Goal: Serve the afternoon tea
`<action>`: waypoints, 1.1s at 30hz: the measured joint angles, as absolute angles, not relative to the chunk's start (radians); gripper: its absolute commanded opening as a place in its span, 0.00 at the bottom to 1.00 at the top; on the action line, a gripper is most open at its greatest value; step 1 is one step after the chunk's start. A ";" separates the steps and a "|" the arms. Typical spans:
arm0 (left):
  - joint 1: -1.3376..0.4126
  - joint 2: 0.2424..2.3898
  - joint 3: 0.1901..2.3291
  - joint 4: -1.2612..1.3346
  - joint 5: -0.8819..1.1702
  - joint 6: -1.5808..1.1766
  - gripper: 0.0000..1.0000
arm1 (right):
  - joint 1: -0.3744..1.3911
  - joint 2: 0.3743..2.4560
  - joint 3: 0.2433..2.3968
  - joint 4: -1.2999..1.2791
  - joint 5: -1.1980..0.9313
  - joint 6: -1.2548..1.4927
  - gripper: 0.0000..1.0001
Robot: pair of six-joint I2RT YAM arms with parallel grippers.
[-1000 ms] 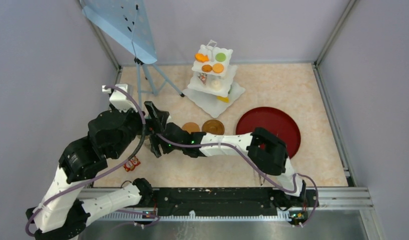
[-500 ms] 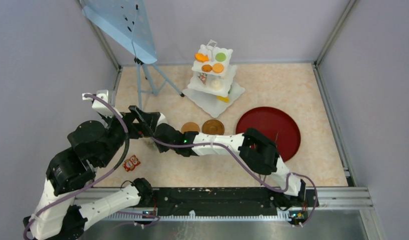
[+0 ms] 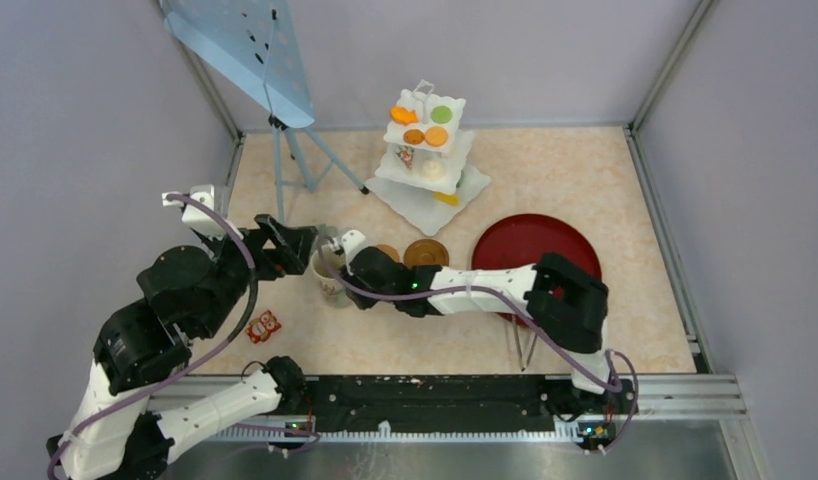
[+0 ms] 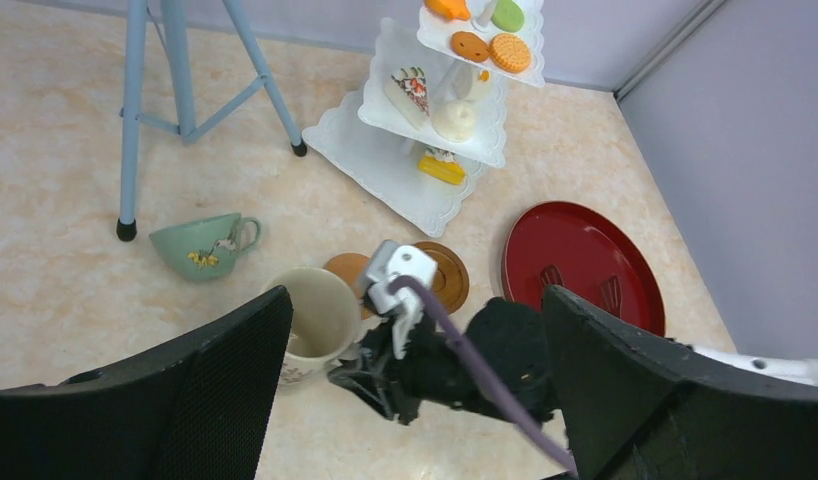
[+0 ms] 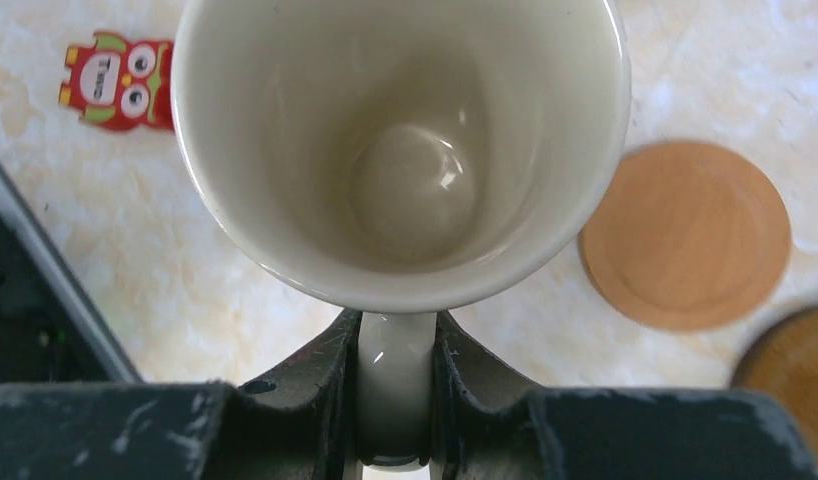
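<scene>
My right gripper (image 5: 395,400) is shut on the handle of the cream mug (image 5: 400,150). The mug is upright and empty, left of the coasters (image 3: 330,278); I cannot tell whether it touches the table. My left gripper (image 4: 415,400) is wide open and empty, above and left of the mug (image 3: 285,245). The teal cup (image 4: 200,245) lies tipped near the tripod foot. The white tiered stand (image 3: 455,185) holds the orange fish (image 3: 403,115), green round (image 3: 441,114), orange discs (image 3: 425,136) and yellow wedge (image 3: 445,198).
Two round wooden coasters (image 3: 426,253) (image 5: 687,232) lie right of the mug. The dark-red tray (image 3: 540,245) is partly under my right arm. Metal tongs (image 3: 522,345) lie near its front. An owl sticker (image 3: 264,326) lies front left. A blue tripod stand (image 3: 285,150) is back left.
My left gripper has drawn back to the left, away from the right gripper. My right gripper has shifted right, and the cream mug now shows in its grip.
</scene>
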State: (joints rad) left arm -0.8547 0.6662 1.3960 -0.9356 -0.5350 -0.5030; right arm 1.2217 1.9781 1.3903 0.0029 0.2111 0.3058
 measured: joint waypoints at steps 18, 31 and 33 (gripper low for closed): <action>-0.854 0.697 1.297 -0.871 -0.530 -0.503 0.99 | 1.016 1.467 1.065 -0.071 0.203 0.279 0.00; -0.854 0.758 1.201 -0.804 -0.486 -0.526 0.99 | 0.957 1.461 0.969 -0.133 0.382 0.226 0.00; -0.854 0.762 1.198 -0.800 -0.486 -0.526 0.99 | 0.957 1.461 0.960 -0.120 0.379 0.221 0.00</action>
State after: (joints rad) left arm -0.8539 0.7620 1.1980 -0.7998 -0.4862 -0.5262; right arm 0.9573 1.4612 0.9604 -0.1200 0.3794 0.2214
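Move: The right hand already holds the mug by its handle. The dark coaster it is taken to lies about 17 cm to its right, 11 cm ahead and 5 cm below. The light coaster sits some 11 cm left of the dark one and level with it; the cake stand's bottom tray is about 17 cm beyond the dark one. From the high left hand, the dark coaster lies some 15 cm ahead, 18 cm right and 35 cm down. Keeping its pinch on the mug's handle, the right hand sweeps about 20 cm to the right and 7 cm forward, past the light coaster to the dark one, rising nearly 9 cm, then sinking some 5 and easing to a stop, its wrist turned clockwise by about 20 degrees. The open, empty left hand sinks and shifts right, slightly forward. ##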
